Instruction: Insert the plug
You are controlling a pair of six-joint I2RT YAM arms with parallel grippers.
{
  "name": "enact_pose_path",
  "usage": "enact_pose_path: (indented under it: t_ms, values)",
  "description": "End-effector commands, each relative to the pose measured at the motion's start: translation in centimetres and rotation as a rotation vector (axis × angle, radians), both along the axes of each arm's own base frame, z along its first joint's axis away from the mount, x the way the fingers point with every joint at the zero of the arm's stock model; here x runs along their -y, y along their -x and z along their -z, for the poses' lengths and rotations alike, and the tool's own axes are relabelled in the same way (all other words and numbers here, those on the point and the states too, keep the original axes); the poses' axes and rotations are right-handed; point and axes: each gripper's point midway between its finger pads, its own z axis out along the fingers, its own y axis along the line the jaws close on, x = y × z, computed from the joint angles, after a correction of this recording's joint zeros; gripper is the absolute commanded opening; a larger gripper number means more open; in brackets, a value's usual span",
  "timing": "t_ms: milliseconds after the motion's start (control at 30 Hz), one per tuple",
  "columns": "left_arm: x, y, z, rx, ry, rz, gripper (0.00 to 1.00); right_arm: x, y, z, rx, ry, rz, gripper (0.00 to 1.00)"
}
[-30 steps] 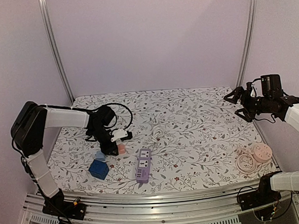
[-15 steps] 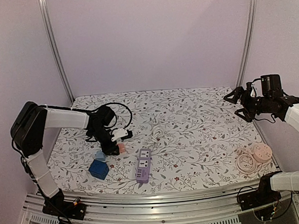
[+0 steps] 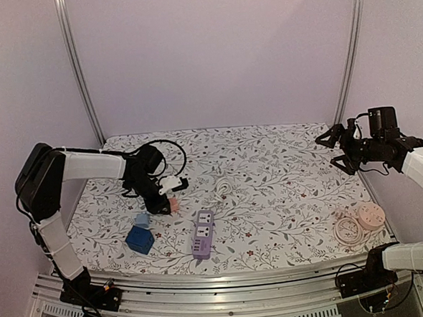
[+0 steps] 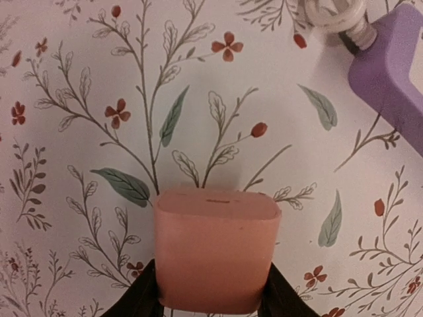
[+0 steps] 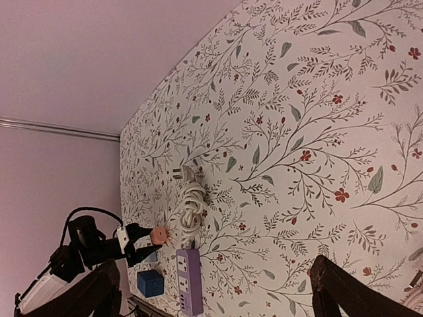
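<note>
A salmon-pink plug block sits between the two black fingers of my left gripper, which is shut on its sides. In the top view the plug and left gripper hang just left of and beyond the purple power strip. The strip's corner shows at the upper right of the left wrist view. A white coiled cord leads from the strip's far end. My right gripper is raised at the far right, wide open with nothing in it.
A dark blue cube and a small light blue cube lie near the front left. A round pink socket with a coiled cord rests at the front right. Metal posts stand at the back corners.
My left gripper has shifted a little toward the back of the table with the pink plug, away from the light blue cube. The right arm has stayed put.
</note>
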Motion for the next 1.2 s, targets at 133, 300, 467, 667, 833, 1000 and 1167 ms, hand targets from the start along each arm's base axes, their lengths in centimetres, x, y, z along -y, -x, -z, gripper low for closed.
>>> enact_pose_path:
  t_ms: [133,300,467,667,833,1000,1167]
  values:
    - [1.8,-0.6,-5.5,0.037,0.163,-0.109,0.00,0.0,0.0,3.5,-0.163,-0.049,0.069,0.99]
    - [3.2,0.3,-9.2,0.017,0.299,-0.160,0.00,1.6,0.1,5.1,-0.237,-0.087,0.236,0.99]
    - [5.0,1.7,-12.3,0.003,0.434,-0.184,0.00,-0.1,1.0,4.3,-0.139,-0.253,0.184,0.99]
    - [7.7,3.6,-14.8,-0.023,0.534,-0.167,0.00,-2.5,1.4,1.8,-0.058,-0.269,0.014,0.99]
    - [10.6,4.8,-16.5,-0.026,0.619,-0.133,0.00,-6.7,0.8,1.2,-0.090,-0.162,-0.157,0.99]
    - [12.7,5.5,-17.0,-0.047,0.640,-0.116,0.00,-12.7,1.3,1.4,-0.118,-0.146,-0.335,0.99]
    - [14.0,5.9,-16.5,-0.058,0.618,-0.107,0.00,-18.0,2.3,1.3,-0.145,-0.143,-0.485,0.99]
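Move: Just above the table, the left fingers already grip the pink plug. From them the purple power strip lies about 8 cm right and 10 cm back, the white cord coil 16 cm right and 6 cm ahead, and the blue plug 10 cm left and 4 cm back. From the open right hand the pink plug is some 44 cm left, level with it and 22 cm lower; the coil is about 28 cm left, 6 cm ahead and 24 cm lower. Carrying the pink plug up about 16 cm, the left hand keeps its grip and swings right and somewhat back towards the right hand, rolling some 35 degrees so its fingers tip rightward. The right hand, fingers staying wide open, first dips about 6 cm and rises most of the way again, then sweeps some 15 cm left towards the pink plug, turning counter-clockwise. ##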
